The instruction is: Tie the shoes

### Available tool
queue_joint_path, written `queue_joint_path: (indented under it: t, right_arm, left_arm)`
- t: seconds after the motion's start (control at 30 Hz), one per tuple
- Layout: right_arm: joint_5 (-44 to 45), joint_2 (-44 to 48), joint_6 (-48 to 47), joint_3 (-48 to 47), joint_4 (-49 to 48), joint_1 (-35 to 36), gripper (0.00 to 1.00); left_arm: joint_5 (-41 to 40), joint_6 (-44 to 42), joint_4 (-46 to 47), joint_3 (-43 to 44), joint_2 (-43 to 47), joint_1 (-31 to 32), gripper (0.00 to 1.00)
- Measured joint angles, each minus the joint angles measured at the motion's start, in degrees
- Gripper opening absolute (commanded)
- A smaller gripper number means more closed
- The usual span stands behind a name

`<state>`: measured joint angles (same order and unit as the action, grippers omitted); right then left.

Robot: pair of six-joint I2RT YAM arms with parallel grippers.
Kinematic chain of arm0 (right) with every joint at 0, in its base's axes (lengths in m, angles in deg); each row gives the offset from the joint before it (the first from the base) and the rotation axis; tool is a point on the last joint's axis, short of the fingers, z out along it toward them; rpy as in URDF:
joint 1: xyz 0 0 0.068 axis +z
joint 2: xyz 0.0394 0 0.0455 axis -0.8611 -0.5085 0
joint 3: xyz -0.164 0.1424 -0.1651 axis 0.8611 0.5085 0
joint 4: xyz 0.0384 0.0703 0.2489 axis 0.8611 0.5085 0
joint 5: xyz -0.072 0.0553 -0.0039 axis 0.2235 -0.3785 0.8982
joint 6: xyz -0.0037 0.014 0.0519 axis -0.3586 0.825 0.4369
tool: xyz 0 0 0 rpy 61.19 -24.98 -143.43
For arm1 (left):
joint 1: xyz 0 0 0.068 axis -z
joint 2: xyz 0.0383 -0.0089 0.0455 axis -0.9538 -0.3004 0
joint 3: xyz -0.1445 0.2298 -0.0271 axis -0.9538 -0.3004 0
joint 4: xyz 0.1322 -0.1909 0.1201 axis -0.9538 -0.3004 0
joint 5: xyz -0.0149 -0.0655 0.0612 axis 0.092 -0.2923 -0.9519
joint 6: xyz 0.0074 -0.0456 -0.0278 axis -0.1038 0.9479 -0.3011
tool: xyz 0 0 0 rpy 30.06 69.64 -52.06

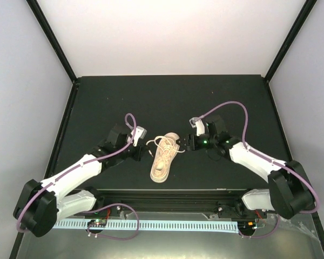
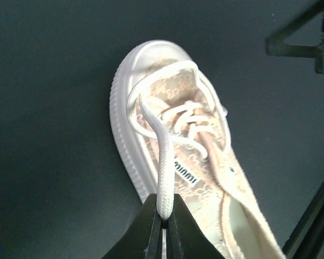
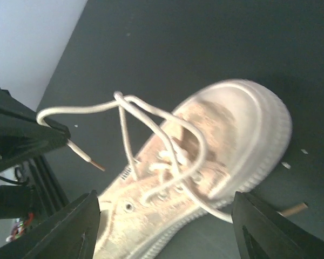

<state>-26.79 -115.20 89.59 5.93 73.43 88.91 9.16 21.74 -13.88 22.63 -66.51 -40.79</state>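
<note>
The beige shoe (image 1: 163, 161) lies on the black table between both arms, toe toward the far side. In the left wrist view my left gripper (image 2: 164, 217) is shut on one off-white lace (image 2: 163, 156), which curves slackly from the shoe (image 2: 210, 183). The right wrist view shows that lace (image 3: 81, 110) stretching up from a crossing above the shoe (image 3: 216, 145) to the left gripper's fingers (image 3: 21, 135). My right gripper (image 3: 166, 208) stands open beside the shoe with nothing between its jaws. The other lace (image 3: 221, 213) trails loose over the sole.
The black table (image 1: 167, 102) is ringed by white walls with black corner posts. A metal rail with a pale cable track (image 1: 167, 224) runs along the near edge behind the arm bases. A brown lace tip (image 3: 294, 208) lies on the table beside the toe.
</note>
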Motion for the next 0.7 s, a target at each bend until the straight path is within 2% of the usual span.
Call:
queue_joint_path:
  t: [0.1, 0.3, 0.7]
  right_arm:
    - [1.4, 2.5, 0.3, 5.4, -3.1, -0.9, 0.57]
    - [3.5, 3.7, -2.1, 12.0, -5.6, 1.0, 0.5]
    - [10.0, -8.4, -10.7, 3.5, -5.3, 7.5, 0.39]
  left_arm:
    - [1.1, -0.1, -0.7, 0.0, -1.7, -1.7, 0.02]
    - [3.2, -0.9, -1.4, 0.1, -2.8, -2.8, 0.02]
    - [4.1, -1.1, -1.5, 0.3, -3.3, -3.7, 0.02]
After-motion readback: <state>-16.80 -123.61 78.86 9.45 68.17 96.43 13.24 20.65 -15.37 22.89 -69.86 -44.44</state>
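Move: Below the open right fingers lies the free lace end, draped over the shoe's right edge, roughly 2 cm to the left, 1 cm back and 9 cm down. From that hand the shoe's toe is about 5 cm ahead and 4 cm left, the laces' crossing some 3 cm ahead and 8 cm left. From the left hand, gripping the other lace, the free lace end is about 15 cm right, level with it and 8 cm lower, the crossing 8 cm right and 2 cm ahead. Sinking about 7 cm towards the free lace end beside the toe, the right hand first swings back and to its right, then curves leftward and forward to the shoe's edge, its half-open fingers narrowing around the lace without shutting and its wrist turning some 15 degrees. The left hand keeps the other lace pinched and settles 1.5 cm lower. ##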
